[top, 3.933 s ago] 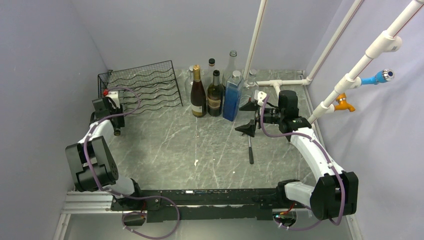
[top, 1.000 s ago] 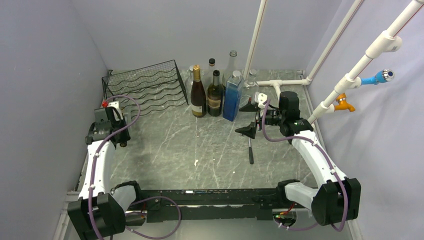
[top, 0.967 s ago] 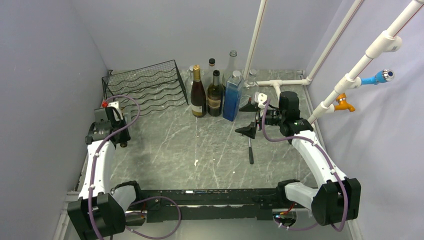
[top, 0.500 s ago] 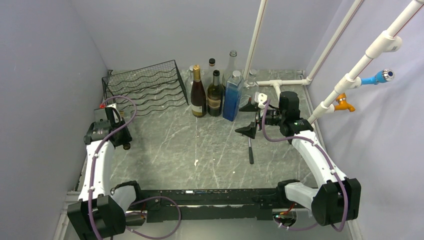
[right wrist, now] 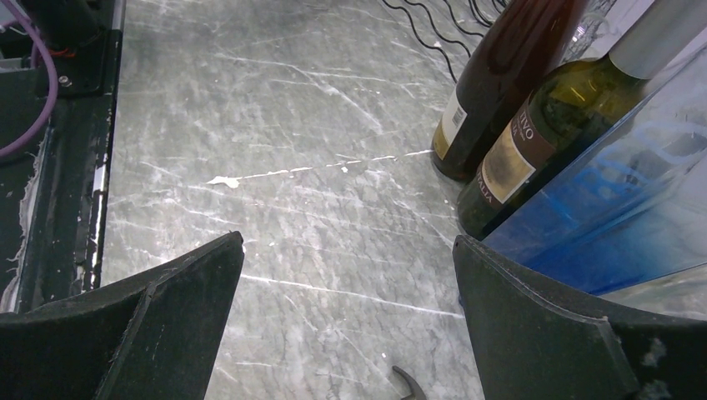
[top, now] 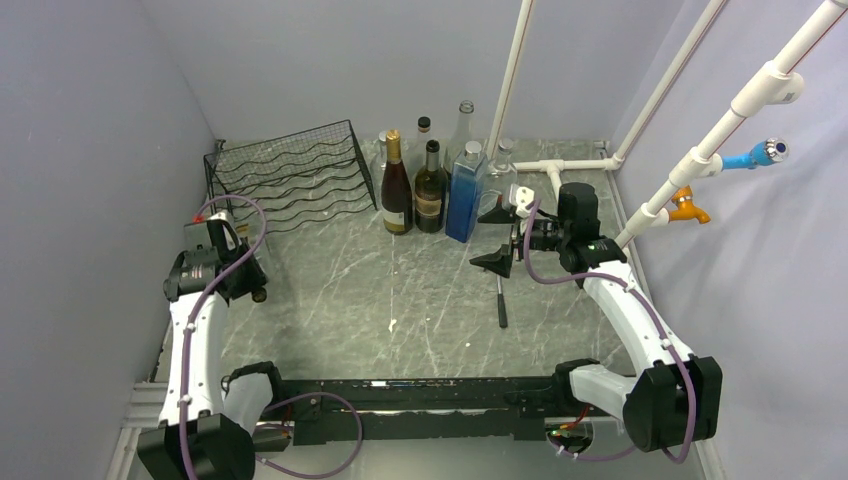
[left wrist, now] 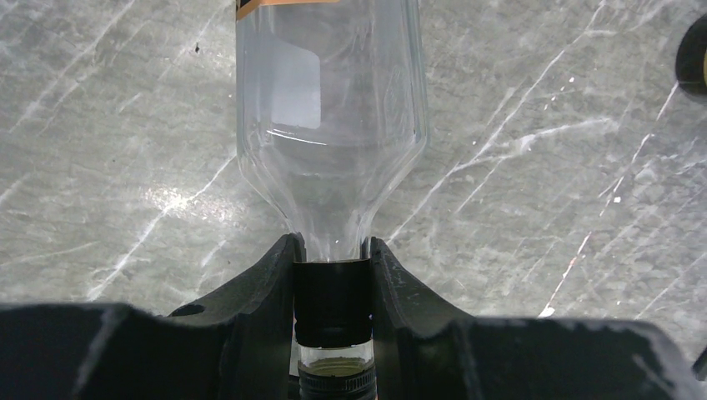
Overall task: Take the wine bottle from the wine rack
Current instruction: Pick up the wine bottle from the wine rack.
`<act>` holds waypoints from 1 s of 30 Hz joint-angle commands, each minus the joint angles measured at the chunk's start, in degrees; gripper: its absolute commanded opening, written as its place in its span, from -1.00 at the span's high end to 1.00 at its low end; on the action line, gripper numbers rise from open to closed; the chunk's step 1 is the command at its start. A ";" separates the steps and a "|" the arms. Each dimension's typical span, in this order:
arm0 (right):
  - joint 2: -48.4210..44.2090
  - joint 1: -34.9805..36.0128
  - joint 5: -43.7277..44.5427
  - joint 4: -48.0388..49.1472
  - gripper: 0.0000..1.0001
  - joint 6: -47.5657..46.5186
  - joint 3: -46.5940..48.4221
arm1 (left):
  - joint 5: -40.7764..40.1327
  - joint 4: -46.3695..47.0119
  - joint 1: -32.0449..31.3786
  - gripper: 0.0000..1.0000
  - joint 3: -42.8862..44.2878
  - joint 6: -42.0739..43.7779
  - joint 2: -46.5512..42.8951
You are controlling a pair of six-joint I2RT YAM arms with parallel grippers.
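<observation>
In the left wrist view, a clear glass wine bottle (left wrist: 333,125) with a black neck band points away from the camera over the marble table. My left gripper (left wrist: 332,250) is shut on its neck, one finger on each side. From above, the left gripper (top: 228,278) is at the table's left side, in front of the black wire wine rack (top: 290,175) and apart from it. The wrist hides most of the bottle there. The rack's wavy shelves show no bottle. My right gripper (top: 495,238) is open with nothing in it, beside the standing bottles; its fingers (right wrist: 179,292) are spread wide.
Several bottles stand at the back: a dark one with a gold top (top: 396,190), a green one (top: 431,192), a blue square one (top: 465,195) and clear ones behind. A black tool (top: 500,298) lies mid-table. White pipes (top: 560,165) run at the back right. Walls close in on both sides.
My left arm has drawn back toward the near edge with the bottle, away from the rack. The rack has shifted a little since the earliest frame. The right arm has stayed still.
</observation>
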 commanded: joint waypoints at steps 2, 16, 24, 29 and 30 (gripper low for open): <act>-1.50 0.45 -1.86 2.01 -0.99 -1.30 0.22 | 7.63 0.50 -0.69 1.00 1.76 -1.71 -2.77; -0.56 1.82 -1.69 1.38 -0.99 -2.92 -0.04 | 12.26 -1.71 -0.69 1.00 2.05 -0.78 -1.33; 0.49 3.52 -1.76 -0.91 -0.99 -5.58 0.38 | 18.39 -1.97 -0.93 1.00 -0.12 -0.77 -0.61; 1.43 5.64 -3.73 -5.40 -0.99 -11.74 1.14 | 21.11 -3.28 -2.80 1.00 -0.89 -1.11 -0.89; 1.66 6.19 -4.40 -6.83 -0.99 -13.73 1.31 | 21.58 -3.48 -3.45 1.00 -1.04 -1.23 -0.98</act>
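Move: My left hand already holds the clear bottle by its neck, clear of the rack. My open right gripper is about 48 cm to its right, 4 cm ahead and 9 cm higher; the gold-topped bottle stands 26 cm ahead and 30 cm right, the wine rack 28 cm ahead and 4 cm right. From my right hand, the clear bottle is about 48 cm left and 7 cm ahead, the blue bottle 18 cm ahead and 4 cm left. Keeping my pinch on the clear bottle's neck, I carry it about 5 cm to the right in front of the rack, towards my right gripper, while my left wrist rolls its left side down some 15 degrees and turns slightly clockwise. My right hand, still wide open and empty, starts late, easing about 2 cm left and a little back and down to meet it. ##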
